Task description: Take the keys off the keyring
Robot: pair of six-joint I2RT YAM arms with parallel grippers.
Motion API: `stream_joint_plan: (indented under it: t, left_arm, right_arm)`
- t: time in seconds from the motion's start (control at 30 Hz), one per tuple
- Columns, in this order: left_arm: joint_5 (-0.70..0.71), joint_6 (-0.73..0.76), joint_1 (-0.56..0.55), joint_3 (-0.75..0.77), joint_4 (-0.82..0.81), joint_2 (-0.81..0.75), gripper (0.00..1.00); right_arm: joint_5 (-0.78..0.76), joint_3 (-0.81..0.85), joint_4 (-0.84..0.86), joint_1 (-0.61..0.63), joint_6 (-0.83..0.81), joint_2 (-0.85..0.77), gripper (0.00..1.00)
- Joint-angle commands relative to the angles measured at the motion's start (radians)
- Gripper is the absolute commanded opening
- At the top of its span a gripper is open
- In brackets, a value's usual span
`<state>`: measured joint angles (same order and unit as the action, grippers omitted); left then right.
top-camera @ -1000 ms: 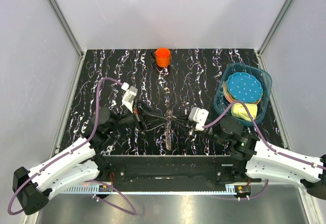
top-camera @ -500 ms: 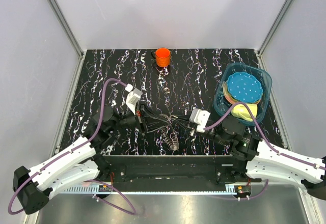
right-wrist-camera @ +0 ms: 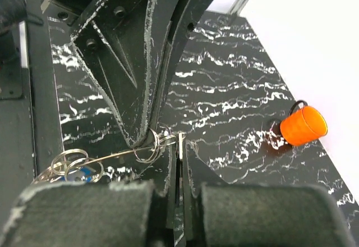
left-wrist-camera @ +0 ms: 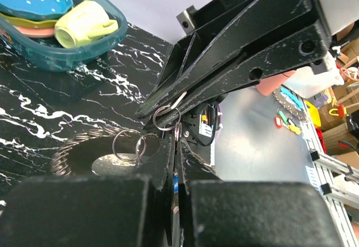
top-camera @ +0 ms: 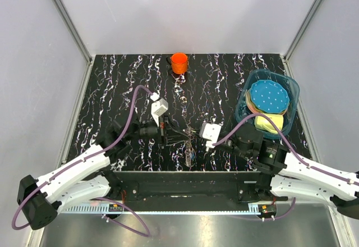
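Observation:
The keys (top-camera: 188, 152) hang as a small grey bunch between both arms, just above the front of the marbled table. My left gripper (top-camera: 180, 135) and right gripper (top-camera: 195, 136) meet tip to tip over them. In the left wrist view my left gripper (left-wrist-camera: 176, 139) is shut on a thin metal ring seen edge-on. The fanned keys (left-wrist-camera: 70, 149) lie lower left, small loose rings (left-wrist-camera: 126, 145) beside them. In the right wrist view my right gripper (right-wrist-camera: 180, 143) is shut on a thin metal strip. The keyring (right-wrist-camera: 112, 156) runs from it as a taut wire to a blue piece (right-wrist-camera: 84, 173).
An orange cup (top-camera: 179, 63) stands at the back middle. A teal tub (top-camera: 293, 92) at the right holds a blue dotted disc (top-camera: 269, 96) and a yellow cup (top-camera: 266, 122). The black front rail (top-camera: 185, 188) runs just below the grippers.
Both grippers have closed in on each other, the left moving right, the right moving left. The key bunch has swung and now hangs shorter beneath the tips.

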<state>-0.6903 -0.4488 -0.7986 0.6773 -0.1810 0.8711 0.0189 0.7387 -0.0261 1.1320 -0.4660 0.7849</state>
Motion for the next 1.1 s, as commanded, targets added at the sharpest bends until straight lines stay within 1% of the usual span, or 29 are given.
stream_joint_plan:
  t: [0.0, 0.03, 0.1, 0.27, 0.37, 0.5, 0.57, 0.6, 0.67, 0.7, 0.8, 0.83, 0.9, 1.07]
  left_arm:
    - [-0.061, -0.016, -0.002, -0.025, -0.127, 0.045, 0.0]
    - [-0.066, -0.031, -0.004, -0.041, -0.196, 0.049, 0.0]
    - [-0.09, -0.071, -0.002, -0.08, -0.264, 0.077, 0.0]
    - [-0.113, -0.106, -0.002, -0.087, -0.348, 0.146, 0.0]
    - [-0.138, -0.142, -0.004, -0.088, -0.411, 0.181, 0.0]
    - [-0.138, -0.16, -0.004, -0.105, -0.452, 0.189, 0.0]
    - [-0.126, -0.168, -0.004, -0.117, -0.482, 0.184, 0.0]
    - [-0.121, -0.172, -0.004, -0.122, -0.488, 0.186, 0.0]
    - [-0.106, -0.195, -0.004, -0.131, -0.526, 0.187, 0.0]
    - [-0.104, -0.208, -0.004, -0.136, -0.576, 0.19, 0.0]
    - [-0.124, -0.255, -0.004, -0.139, -0.661, 0.225, 0.0]
    - [-0.139, -0.264, -0.004, -0.13, -0.67, 0.235, 0.0]
    - [-0.147, -0.28, -0.004, -0.127, -0.689, 0.252, 0.0]
    - [-0.127, -0.309, -0.004, -0.154, -0.75, 0.256, 0.0]
  right_arm:
    - [-0.013, 0.097, -0.098, 0.0, -0.057, -0.004, 0.05]
    - [-0.039, 0.103, -0.106, 0.0, -0.06, -0.012, 0.1]
    - [-0.063, 0.119, -0.138, 0.0, -0.08, -0.015, 0.14]
    - [-0.079, 0.143, -0.222, 0.0, -0.12, -0.006, 0.15]
    - [-0.07, 0.149, -0.225, 0.0, -0.132, 0.02, 0.17]
    - [-0.096, 0.233, -0.287, 0.0, -0.152, 0.098, 0.29]
    - [-0.125, 0.26, -0.313, 0.0, -0.158, 0.115, 0.31]
    - [-0.137, 0.274, -0.316, 0.002, -0.16, 0.126, 0.36]
    - [-0.157, 0.278, -0.316, 0.0, -0.168, 0.137, 0.38]
    - [-0.154, 0.281, -0.317, 0.0, -0.169, 0.146, 0.4]
    - [-0.137, 0.297, -0.319, 0.0, -0.166, 0.165, 0.47]
    - [-0.135, 0.303, -0.321, 0.0, -0.166, 0.166, 0.51]
    - [-0.146, 0.307, -0.321, 0.0, -0.175, 0.168, 0.53]
    - [-0.194, 0.317, -0.333, 0.0, -0.203, 0.165, 0.54]
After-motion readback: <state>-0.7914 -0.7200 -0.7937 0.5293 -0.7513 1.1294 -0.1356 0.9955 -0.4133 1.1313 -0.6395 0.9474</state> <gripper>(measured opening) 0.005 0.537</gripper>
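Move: Just ahead of each other the two closed hands share the small split ring with its keys: it sits about 1 cm left of and 1 cm back from the right hand's point, level with it, and about 1 cm to the right of the left hand's. Under the right fingertips the large toothed ring hangs, its middle some 7 cm down. The blue tag dangles about 4 cm below the right hand, 2 cm back and 1 cm to its left. Letting go of the small split ring, the right hand opens to about half while sinking and shifting right some 2 cm each, then works forward about 3 cm with a slight rise, its fingertips tipping down some 20 degrees beside the keys. The left hand stays shut on its end of the keyring, carrying it down and to the right about 3 cm each. ##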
